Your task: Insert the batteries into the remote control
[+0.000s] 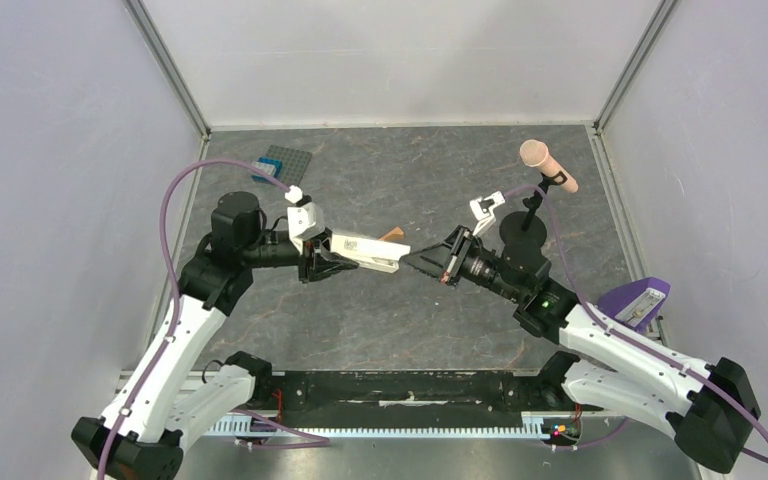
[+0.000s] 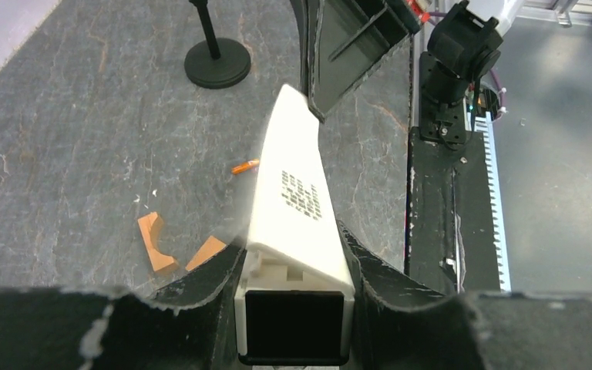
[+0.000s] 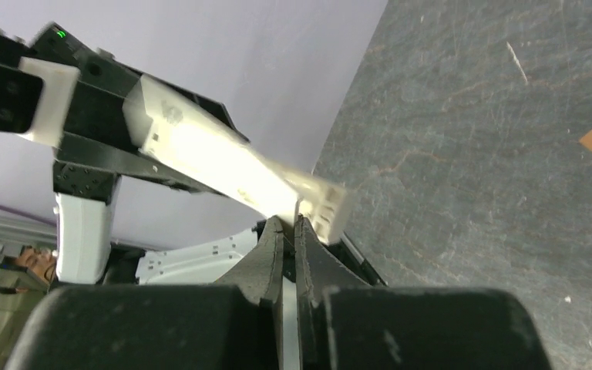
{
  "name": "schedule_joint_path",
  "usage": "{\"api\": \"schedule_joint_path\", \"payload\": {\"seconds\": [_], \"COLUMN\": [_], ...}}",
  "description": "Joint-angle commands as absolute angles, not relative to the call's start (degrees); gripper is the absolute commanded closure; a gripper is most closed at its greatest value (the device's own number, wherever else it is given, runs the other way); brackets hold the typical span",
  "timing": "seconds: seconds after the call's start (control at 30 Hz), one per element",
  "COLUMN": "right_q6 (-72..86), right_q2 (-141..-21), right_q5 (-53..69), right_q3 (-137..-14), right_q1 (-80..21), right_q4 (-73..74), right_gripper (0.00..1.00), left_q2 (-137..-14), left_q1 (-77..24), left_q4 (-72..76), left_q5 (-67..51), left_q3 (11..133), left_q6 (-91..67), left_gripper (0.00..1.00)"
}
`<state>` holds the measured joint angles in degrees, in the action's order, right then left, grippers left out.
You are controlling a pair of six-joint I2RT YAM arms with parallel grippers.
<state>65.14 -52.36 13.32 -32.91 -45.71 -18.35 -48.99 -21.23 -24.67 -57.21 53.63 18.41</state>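
Note:
My left gripper [image 1: 345, 262] [image 2: 291, 245] is shut on the remote control [image 1: 372, 252] [image 2: 293, 154], a cream-white bar held above the table with its free end pointing right. Its near end shows a solid black window. My right gripper [image 1: 412, 262] [image 3: 287, 223] is shut, and its tips touch the remote control [image 3: 223, 162] close to that free end. The thin end of the remote control's cover is pinched between its fingertips. One orange-red battery [image 2: 244, 166] lies on the table under the bar. The dark blue battery is out of view.
Two orange-brown blocks [image 2: 154, 243] [image 2: 206, 252] lie on the table below the left gripper. A microphone stand [image 1: 525, 235] with a pink head [image 1: 547, 165] stands at the right. The grey studded plate [image 1: 285, 160] sits at the back left, a purple holder [image 1: 635, 300] at the right edge.

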Motion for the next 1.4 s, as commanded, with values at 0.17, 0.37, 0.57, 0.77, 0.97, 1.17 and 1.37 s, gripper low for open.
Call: {"api": "schedule_joint_path", "payload": {"seconds": [0.17, 0.37, 0.57, 0.77, 0.97, 1.17, 1.37], "right_q6": [61.5, 61.0, 60.8, 60.2, 61.4, 67.5, 72.1], "right_q2": [-51.5, -53.7, -56.4, -57.7, -62.3, -69.7, -77.0], "right_q5": [5.8, 5.7, 7.8, 5.8, 1.1, -2.9, -4.3], "right_q3": [-33.2, -32.7, -32.0, -30.8, -31.0, -29.9, -29.9], "right_q1": [-44.8, -44.8, -44.9, -44.8, -44.9, -45.4, -46.3], "right_q4": [-25.6, -27.2, -31.3, -31.8, -31.0, -31.3, -32.5], "right_gripper": [1.0, 1.0, 1.0, 1.0, 1.0, 1.0, 1.0], "left_q2": [-50.0, -49.5, -44.9, -41.3, -40.2, -39.1, -38.4], "left_q1": [-21.9, -21.9, -21.9, -21.9, -21.9, -21.9, -22.0], "left_q4": [-24.3, -22.2, -26.5, -30.0, -30.6, -28.3, -25.0], "left_q5": [-49.8, -39.0, -26.2, -13.4, -14.5, -18.4, -21.4], "left_q3": [50.7, 48.3, 49.2, 48.9, 49.5, 49.3, 47.3], "left_q6": [21.6, 18.7, 19.2, 22.1, 21.2, 17.9, 14.5], "left_gripper": [0.98, 0.98, 0.98, 0.98, 0.98, 0.98, 0.98]}}
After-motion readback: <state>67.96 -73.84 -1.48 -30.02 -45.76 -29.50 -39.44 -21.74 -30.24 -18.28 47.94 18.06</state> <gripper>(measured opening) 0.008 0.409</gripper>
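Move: The right fingers are shut on the free end of the remote control's cover, already propped up from the body. The remote's middle is about 9 cm to the right hand's left and 7 cm to the left hand's right, 1 cm ahead and 2 cm below both. Some 21 cm below the right hand, the wooden block lies 11 cm ahead and 5 cm left, the wooden arch 19 cm ahead and 4 cm left, the batteries 8 cm ahead and 12 cm right. Still pinching the cover, the right hand parts it from the remote: it eases up and forward a couple of centimetres, then sinks well below its start, ending about 11 cm lower and 7 cm forward, towards the table by the wooden block. The left hand keeps its grip on the remote, dips and goes forward, then swings left away from the cover, turning some 35 degrees counter-clockwise. ##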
